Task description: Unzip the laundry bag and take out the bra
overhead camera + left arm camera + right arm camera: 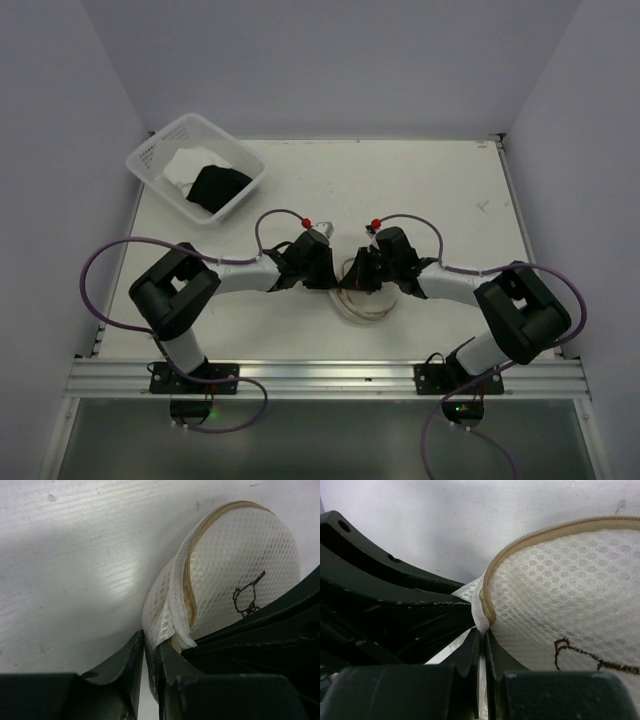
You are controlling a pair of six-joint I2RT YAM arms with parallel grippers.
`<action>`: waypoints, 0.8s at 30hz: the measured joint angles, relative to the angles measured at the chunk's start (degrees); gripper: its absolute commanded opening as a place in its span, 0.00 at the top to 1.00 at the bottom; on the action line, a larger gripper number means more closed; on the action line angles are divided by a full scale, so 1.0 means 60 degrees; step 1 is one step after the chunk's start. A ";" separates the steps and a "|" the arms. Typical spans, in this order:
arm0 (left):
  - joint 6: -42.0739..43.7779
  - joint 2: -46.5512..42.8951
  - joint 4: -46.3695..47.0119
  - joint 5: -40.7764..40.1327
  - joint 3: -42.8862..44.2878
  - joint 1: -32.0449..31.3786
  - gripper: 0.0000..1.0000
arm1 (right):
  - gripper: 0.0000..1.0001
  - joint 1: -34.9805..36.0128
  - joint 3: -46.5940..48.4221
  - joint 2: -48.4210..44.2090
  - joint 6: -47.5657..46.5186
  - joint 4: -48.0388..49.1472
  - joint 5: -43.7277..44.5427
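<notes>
The laundry bag (366, 312), a round cream mesh pouch, lies on the table between both grippers. Its flat face (240, 555) carries a black pictogram (247, 597), and the tan zip (535, 537) runs round the rim, closed where it shows. My right gripper (482, 636) is shut on a fold of mesh at the rim beside the zip. My left gripper (150, 642) has its jaws slightly parted, with a fold of the bag's side mesh lying loose in the gap. In the top view the left gripper (330, 285) and right gripper (358, 280) almost touch. The bra is hidden.
A white plastic basket (150, 160) stands at the back left, holding a white cloth (185, 165) and a black cloth (218, 185). White walls close the table on three sides. Purple cables loop from both arms.
</notes>
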 measured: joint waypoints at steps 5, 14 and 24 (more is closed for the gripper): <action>-0.0215 -0.0419 0.0514 0.0000 -0.0648 0.0164 0.65 | 0.92 0.0000 -0.0353 0.0754 0.0208 0.1355 -0.0699; -0.0291 -0.2397 0.0171 -0.0291 -0.1963 0.0987 0.16 | 0.92 0.0000 -0.0397 0.1253 0.0222 0.1982 -0.1013; 0.0182 -0.5861 -0.1741 -0.1803 -0.1829 0.1348 0.00 | 0.14 0.0025 0.0401 -0.0586 -0.0535 -0.0270 -0.0528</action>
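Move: Both of my hands are at the laundry bag's left rim. My right hand still pinches the lid edge, with the rim of the bag's body about 2 cm below and 1 cm to its left; the bag's middle is some 5 cm to its right and 1 cm nearer me. From my left hand the rim is within about 1 cm, and the bag's middle is roughly 7 cm to the right and 2 cm back. I spread my left fingers off the rim and draw that hand away from the bag, first about 5 cm left near the table, then up and left until it is some 11 cm higher. My right hand first lowers the lid edge about 2 cm and slightly left onto the body's rim, pauses, then opens, lets go and rises about 5 cm. ##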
